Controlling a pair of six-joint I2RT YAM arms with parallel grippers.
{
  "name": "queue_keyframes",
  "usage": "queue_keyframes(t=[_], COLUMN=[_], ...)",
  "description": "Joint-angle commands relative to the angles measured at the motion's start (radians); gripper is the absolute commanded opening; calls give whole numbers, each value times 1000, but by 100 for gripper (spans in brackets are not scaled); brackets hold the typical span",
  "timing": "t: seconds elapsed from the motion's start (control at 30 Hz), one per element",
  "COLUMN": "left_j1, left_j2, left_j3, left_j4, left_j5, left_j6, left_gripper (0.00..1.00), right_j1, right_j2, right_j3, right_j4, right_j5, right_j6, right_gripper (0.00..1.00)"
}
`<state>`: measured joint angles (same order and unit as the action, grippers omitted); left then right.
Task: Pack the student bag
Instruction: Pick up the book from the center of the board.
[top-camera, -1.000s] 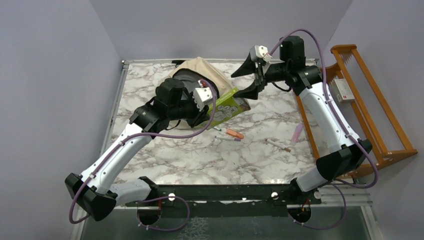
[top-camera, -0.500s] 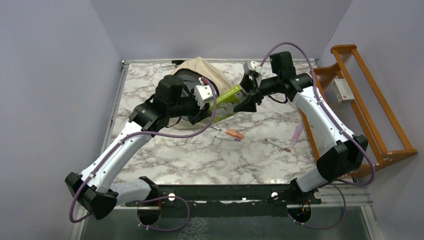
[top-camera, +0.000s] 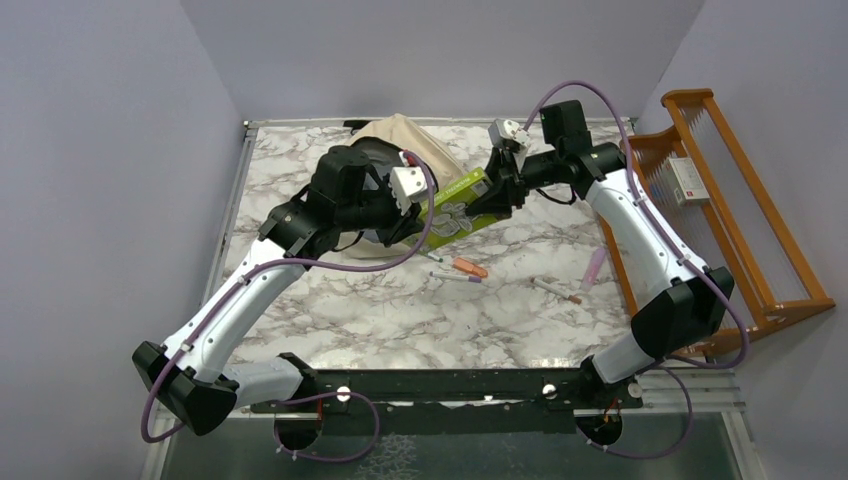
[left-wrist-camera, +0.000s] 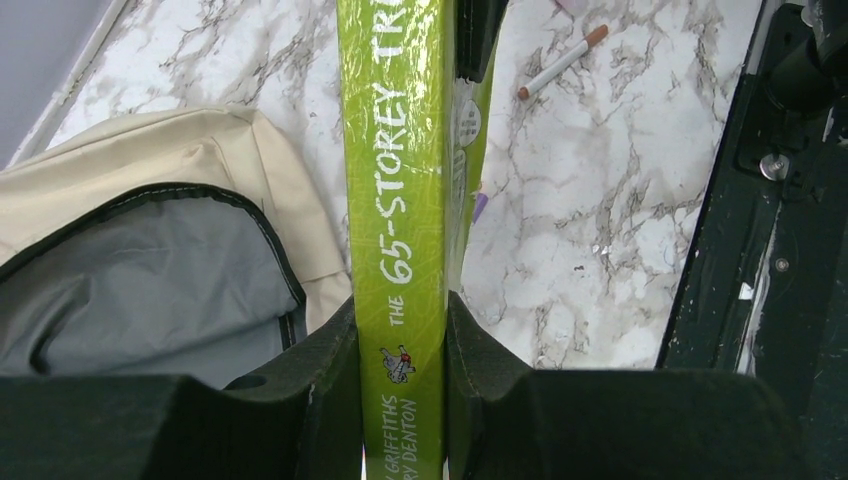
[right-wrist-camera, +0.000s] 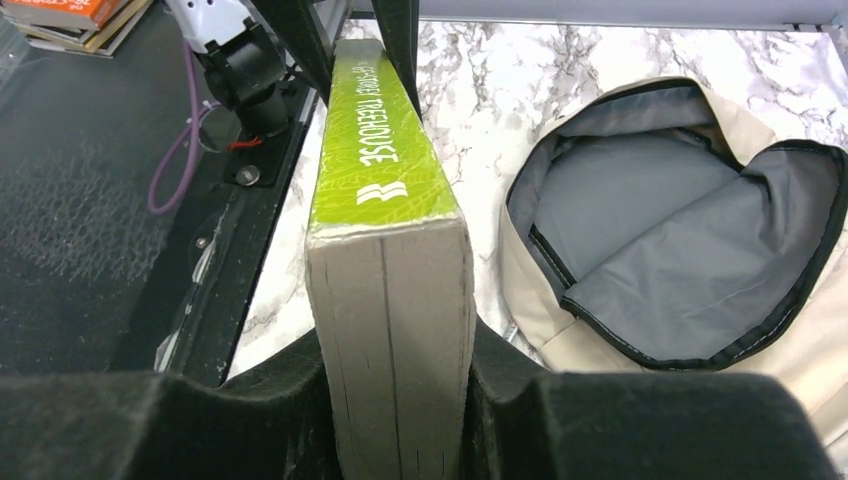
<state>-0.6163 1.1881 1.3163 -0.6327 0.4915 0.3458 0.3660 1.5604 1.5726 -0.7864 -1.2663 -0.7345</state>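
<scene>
A thick green book (top-camera: 455, 205) hangs in the air between my two grippers, just right of the student bag (top-camera: 405, 140). The bag is beige with black trim and lies open at the back of the table, its grey lining (right-wrist-camera: 660, 230) showing. My left gripper (left-wrist-camera: 402, 340) is shut on the book's spine (left-wrist-camera: 395, 200). At the book's other end my right gripper (right-wrist-camera: 395, 345) is shut across the page block (right-wrist-camera: 390, 330). The bag's open mouth (left-wrist-camera: 150, 270) sits just left of the book in the left wrist view.
Loose pens lie on the marble table: an orange one (top-camera: 468, 267), a pink one (top-camera: 594, 266) and a white one (top-camera: 556, 291). A wooden rack (top-camera: 735, 200) stands off the table's right edge. A black rail (top-camera: 450, 385) runs along the near edge.
My right gripper swung in from the back right and closed on the free end of the book. The left gripper kept its hold, and the book tipped slightly.
</scene>
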Motion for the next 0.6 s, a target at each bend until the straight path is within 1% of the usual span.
queue_keyframes(t=[0.0, 0.1, 0.2, 0.3, 0.33, 0.37, 0.5, 0.57], left_j1=[-7, -7, -7, -6, -6, -7, -7, -7], left_j2=[-19, -34, -58, -93, -105, -119, -174, -208], left_j3=[65, 69, 78, 77, 75, 75, 65, 48], left_j4=[104, 109, 148, 223, 244, 260, 295, 324], left_j5=[110, 175, 224, 254, 252, 245, 181, 147], left_j6=[-29, -54, -107, -160, -170, -177, -188, -200], left_gripper=[21, 40, 62, 77, 94, 98, 99, 99], right_j1=[5, 5, 5, 5, 6, 5, 4, 4], right_j2=[1, -39, -103, -155, -172, -190, -243, -253], right_j3=[31, 2, -41, -78, -97, -120, -213, -239], right_j4=[-10, 69, 197, 345, 410, 494, 832, 947], right_j5=[-87, -114, -152, -213, -232, -249, -291, -291], right_j6=[-33, 8, 88, 208, 261, 331, 582, 667], right_gripper=[1, 1, 0, 1, 1, 0, 0, 0])
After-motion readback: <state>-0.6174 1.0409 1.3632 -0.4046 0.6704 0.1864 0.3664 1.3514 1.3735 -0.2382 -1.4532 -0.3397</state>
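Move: The green book, spine up, is pinched in the air by both hands: its middle lies about 7 cm right, 3 cm ahead and 2 cm below the left hand, and some 7 cm left, 2 cm back and 2 cm below the right. From the left hand, the open bag is roughly 25 cm ahead, 4 cm left and 26 cm below, the orange marker about 8 cm ahead, 15 cm right and 30 cm below. The book is handed over: the right hand keeps its pinch on the far end and lifts it up and back towards the base, about 6 cm up, fingers tipping upward. The left fingers open wide, ending their pinch on the near end, and that hand climbs some 12 cm and draws back a little, tipping its fingertips up about 20 degrees. ##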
